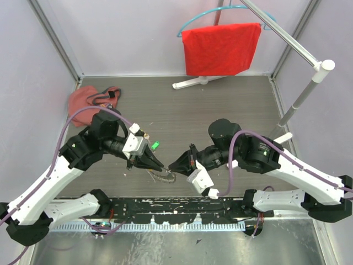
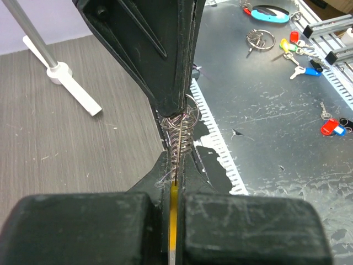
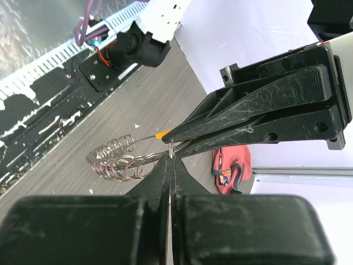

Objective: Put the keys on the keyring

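Observation:
The keyring (image 1: 164,175) is a silvery coil of loops, held well above the table between both grippers. My left gripper (image 1: 160,165) is shut on its orange segment (image 2: 174,221), and the coil (image 2: 180,141) sticks out past the tips. My right gripper (image 1: 171,165) meets it tip to tip and is shut on a thin wire end of the keyring (image 3: 118,160), close to the orange segment (image 3: 164,133). One key with a green head (image 1: 155,146) shows beside the left gripper's body. Whether it lies on the table or hangs there I cannot tell.
A red pouch (image 1: 91,100) with cords lies at the back left. A red cloth (image 1: 220,48) hangs on a white stand (image 1: 300,94) at the back right. Several other keys (image 2: 300,55) and rings (image 2: 259,38) lie on the metal plate in front of the arm bases.

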Motion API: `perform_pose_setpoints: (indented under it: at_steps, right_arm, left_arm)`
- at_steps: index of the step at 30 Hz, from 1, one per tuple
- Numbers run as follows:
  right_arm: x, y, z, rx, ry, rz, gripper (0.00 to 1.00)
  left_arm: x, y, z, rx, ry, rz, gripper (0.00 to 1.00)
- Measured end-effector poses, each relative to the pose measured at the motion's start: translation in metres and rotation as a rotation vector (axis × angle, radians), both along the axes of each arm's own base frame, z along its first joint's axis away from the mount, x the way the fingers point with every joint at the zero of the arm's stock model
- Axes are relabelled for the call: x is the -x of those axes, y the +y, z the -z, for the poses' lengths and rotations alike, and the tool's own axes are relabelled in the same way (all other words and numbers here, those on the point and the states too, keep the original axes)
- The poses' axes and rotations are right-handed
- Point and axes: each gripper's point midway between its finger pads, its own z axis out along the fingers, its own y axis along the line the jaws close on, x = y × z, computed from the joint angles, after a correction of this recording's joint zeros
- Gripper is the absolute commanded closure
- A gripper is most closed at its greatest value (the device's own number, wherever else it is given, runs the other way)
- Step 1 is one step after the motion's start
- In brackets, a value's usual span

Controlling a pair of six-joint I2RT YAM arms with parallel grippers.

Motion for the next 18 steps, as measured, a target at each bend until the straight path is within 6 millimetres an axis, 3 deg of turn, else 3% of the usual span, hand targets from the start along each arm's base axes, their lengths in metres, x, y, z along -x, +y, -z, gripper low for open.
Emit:
perform_pose_setpoints:
  at_steps: [2,7,18]
  right_arm:
    - [0.002,0.001,-0.002,-0.011,0.028,-0.003,0.99]
    - [0.008,0.004,-0.007,-0.053,0.092,-0.004,0.99]
    - [0.009,0.022,-0.019,-0.192,0.295,0.045,0.99]
  left_arm:
    - [0.002,0.001,-0.002,0.009,-0.006,0.009,1.0]
    - [0.005,0.001,-0.007,0.036,-0.031,0.026,0.76]
    - [-0.01,-0.004,-0.024,0.129,-0.165,-0.035,0.47]
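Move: The keyring is already strung between the hands: the left pinches its yellow strip and the right its wire end. Its coil of rings sags about 4 cm below both tips and some 2 cm back, level sideways with the left hand and 1 cm left of the right. From the left hand, the green key lies on the table roughly 15 cm ahead, 6 cm left and 30 cm down; the yellow key is about 5 cm farther out and 5 cm more to the left of it. The keyring's yellow strip is let go by the left fingers, which open to about half while that hand, after a slight drift back, rises some 2.5 cm, edges forward and tilts roughly 10 degrees. The right hand stays shut on the wire end and brings it left and up, about 2 cm each, and slightly back, towards the left hand, rolling some 20 degrees with its fingertips lifting. ##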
